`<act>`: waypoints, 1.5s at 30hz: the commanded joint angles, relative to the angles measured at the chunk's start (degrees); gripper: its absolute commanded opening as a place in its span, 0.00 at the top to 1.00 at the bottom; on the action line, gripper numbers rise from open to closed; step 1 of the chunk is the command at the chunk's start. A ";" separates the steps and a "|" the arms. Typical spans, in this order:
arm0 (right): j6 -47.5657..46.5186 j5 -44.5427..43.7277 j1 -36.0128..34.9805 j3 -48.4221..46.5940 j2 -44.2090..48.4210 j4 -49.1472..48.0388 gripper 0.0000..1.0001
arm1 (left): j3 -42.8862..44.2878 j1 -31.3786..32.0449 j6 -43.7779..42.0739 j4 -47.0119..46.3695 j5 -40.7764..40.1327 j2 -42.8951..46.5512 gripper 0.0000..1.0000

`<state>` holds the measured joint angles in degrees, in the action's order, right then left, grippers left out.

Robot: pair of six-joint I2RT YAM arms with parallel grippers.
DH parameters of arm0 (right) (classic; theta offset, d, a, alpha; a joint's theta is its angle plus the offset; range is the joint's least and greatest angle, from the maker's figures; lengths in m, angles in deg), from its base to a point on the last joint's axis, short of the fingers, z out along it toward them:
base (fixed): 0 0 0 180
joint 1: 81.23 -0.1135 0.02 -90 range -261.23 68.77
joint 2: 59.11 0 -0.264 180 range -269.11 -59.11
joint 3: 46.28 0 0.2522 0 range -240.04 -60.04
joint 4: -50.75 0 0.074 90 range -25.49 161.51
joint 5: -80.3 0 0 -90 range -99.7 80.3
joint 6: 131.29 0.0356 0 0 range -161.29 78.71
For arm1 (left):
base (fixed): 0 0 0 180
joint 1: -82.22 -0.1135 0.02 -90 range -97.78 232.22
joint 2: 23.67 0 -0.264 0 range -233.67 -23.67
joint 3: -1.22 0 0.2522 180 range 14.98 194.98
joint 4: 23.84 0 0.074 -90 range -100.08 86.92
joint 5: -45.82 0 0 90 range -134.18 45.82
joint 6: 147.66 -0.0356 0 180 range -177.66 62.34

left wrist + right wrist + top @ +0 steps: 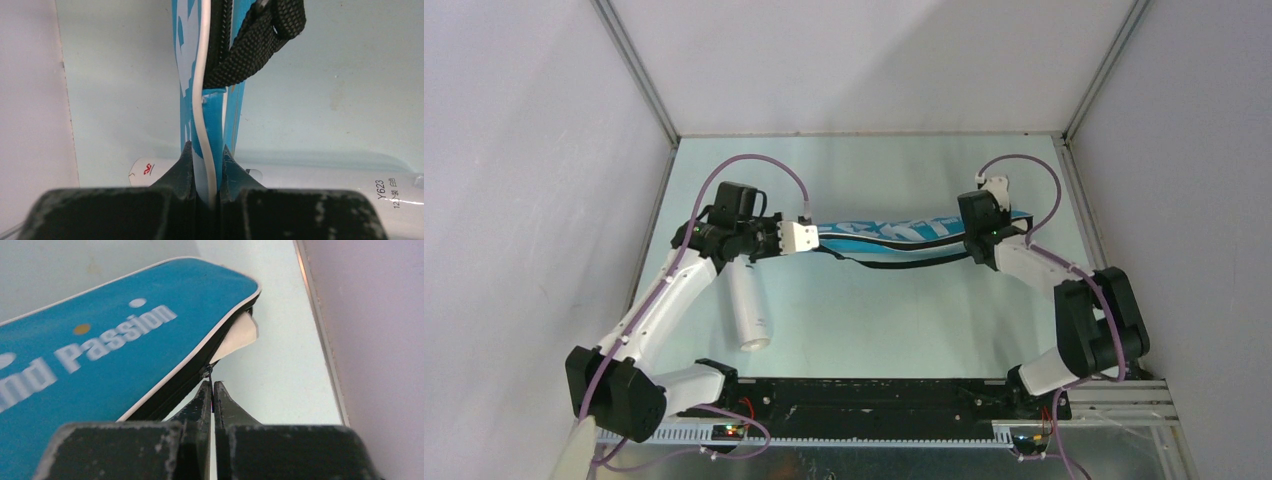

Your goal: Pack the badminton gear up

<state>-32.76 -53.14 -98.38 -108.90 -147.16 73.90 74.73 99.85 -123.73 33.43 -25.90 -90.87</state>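
Observation:
The blue racket bag (904,232) lies across the middle of the table, its black strap (894,262) trailing along the near side. My left gripper (809,237) is shut on the bag's narrow left end (212,107), pinching the blue fabric and white piping between its jaws (207,147). The strap (260,40) hangs just beyond them. My right gripper (986,222) is at the bag's wide right end (100,350), shut on the thin dark zipper pull (210,374). Something white (240,332) pokes out of the gaping seam there. A long white tube (749,305) lies under my left arm.
The tube (325,187) rests on the table right below my left jaws. The right wall and its metal rail (325,350) run close beside the bag's wide end. The left wall (30,100) stands near my left gripper.

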 commanded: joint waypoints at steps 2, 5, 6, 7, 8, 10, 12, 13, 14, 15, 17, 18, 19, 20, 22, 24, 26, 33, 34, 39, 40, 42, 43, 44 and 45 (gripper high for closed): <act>-5.10 -9.05 8.68 -3.53 -4.22 -1.81 1.00 | 1.13 -3.62 -0.68 -1.08 -5.35 3.04 1.00; -7.14 -6.87 13.76 -5.33 -7.58 -3.14 1.00 | 1.40 -4.17 -1.52 -0.17 -4.31 3.39 1.00; -7.83 -6.37 14.84 -5.88 -8.50 -3.08 1.00 | 1.46 -4.40 -1.92 0.55 -3.85 3.44 1.00; -8.10 -6.17 16.17 -7.25 -10.33 -2.76 1.00 | 1.54 -4.47 -2.16 0.89 -3.64 3.64 1.00; -9.17 -6.41 17.41 -7.94 -11.28 -2.37 1.00 | 1.57 -4.67 -2.56 1.45 -3.33 3.78 1.00; -12.01 -6.65 19.66 -9.25 -13.62 -3.47 1.00 | 1.72 -4.99 -3.18 2.27 -2.96 4.12 1.00; -13.34 -4.00 21.63 -10.16 -15.46 -4.48 1.00 | 1.77 -5.27 -3.68 2.78 -2.54 4.55 1.00; -13.71 -3.39 22.70 -10.94 -15.82 -4.61 1.00 | 1.78 -5.51 -3.92 2.96 -2.41 4.84 1.00; -14.84 -1.69 23.18 -11.14 -16.21 -5.93 1.00 | 1.78 -5.59 -4.28 3.06 -2.14 4.95 1.00; -15.20 -0.79 24.26 -11.47 -16.33 -6.52 1.00 | 1.82 -5.68 -4.44 3.34 -2.13 5.08 1.00; -15.74 2.37 26.43 -13.02 -16.56 -6.11 1.00 | 2.00 -5.89 -5.05 3.99 -2.08 5.14 1.00; -17.08 5.00 28.10 -13.63 -16.61 -6.37 1.00 | 2.07 -6.00 -5.33 4.15 -2.17 5.10 1.00; -18.13 7.26 29.08 -13.72 -16.57 -7.91 1.00 | 2.27 -6.17 -5.45 4.71 -2.15 5.05 1.00; -19.66 10.95 31.16 -14.07 -16.57 -8.38 1.00 | 2.37 -6.28 -5.67 4.90 -2.09 5.01 1.00; -20.48 17.84 34.46 -15.39 -16.70 -8.79 1.00 | 2.72 -6.58 -6.06 5.61 -1.70 5.05 1.00; -20.75 24.20 37.48 -16.12 -16.59 -8.83 1.00 | 2.91 -6.76 -6.30 5.93 -1.24 5.18 1.00; -22.20 29.19 39.78 -16.02 -16.37 -10.83 1.00 | 2.96 -6.88 -6.65 6.20 -1.15 5.16 1.00; -28.35 32.41 43.08 -15.83 -16.79 -14.98 1.00 | 4.13 -6.99 -7.05 7.56 -0.26 4.93 1.00; -28.73 32.83 42.99 -15.52 -16.71 -15.48 1.00 | 4.54 -6.99 -7.10 7.91 0.13 4.85 1.00; -30.92 25.84 43.37 -13.32 -18.04 -25.42 1.00 | 5.99 -6.99 -7.72 9.81 0.95 4.49 1.00; -31.72 23.17 43.40 -13.47 -18.56 -26.37 1.00 | 6.08 -6.95 -7.74 10.08 0.41 4.46 1.00; -33.91 16.21 43.22 -13.71 -19.64 -28.25 1.00 | 5.85 -6.99 -7.85 9.98 -0.23 4.57 1.00; -34.06 14.81 43.38 -13.71 -19.47 -27.83 1.00 | 5.71 -6.99 -7.81 9.87 -0.29 4.64 1.00; -33.52 14.76 43.53 -13.76 -19.32 -26.65 1.00 | 5.48 -6.99 -7.83 9.52 -0.32 4.76 1.00; -32.12 14.25 44.05 -13.77 -19.01 -26.33 1.00 | 5.43 -6.99 -7.78 9.37 -0.29 4.74 1.00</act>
<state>-58.68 4.49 -64.87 -120.75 -164.23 66.51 76.50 98.41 -128.64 33.80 -15.14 -90.87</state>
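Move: The right fingers hold the zipper pull; the bag's right end, where the zip finishes, lies roughly 8 cm to their right, 4 cm ahead and 5 cm below, with a racket handle poking from the gap about 7 cm right and 3 cm ahead. The strap hangs some 28 cm left and 10 cm back. The left fingers pinch the bag's other end; from them the right end is about 68 cm right and 6 cm ahead, the shuttlecock tube 15 cm left, 10 cm back. Keep the zipper pull pinched in the right gripper and draw it along the bag's edge towards the right end: first right and down, then mostly forward, about 12 cm in all, rolling the hand left side up and turning it counter-clockwise, some 25 degrees each. Keep the left grip on the other end, letting that hand go a couple of centimetres right and rise slightly. ##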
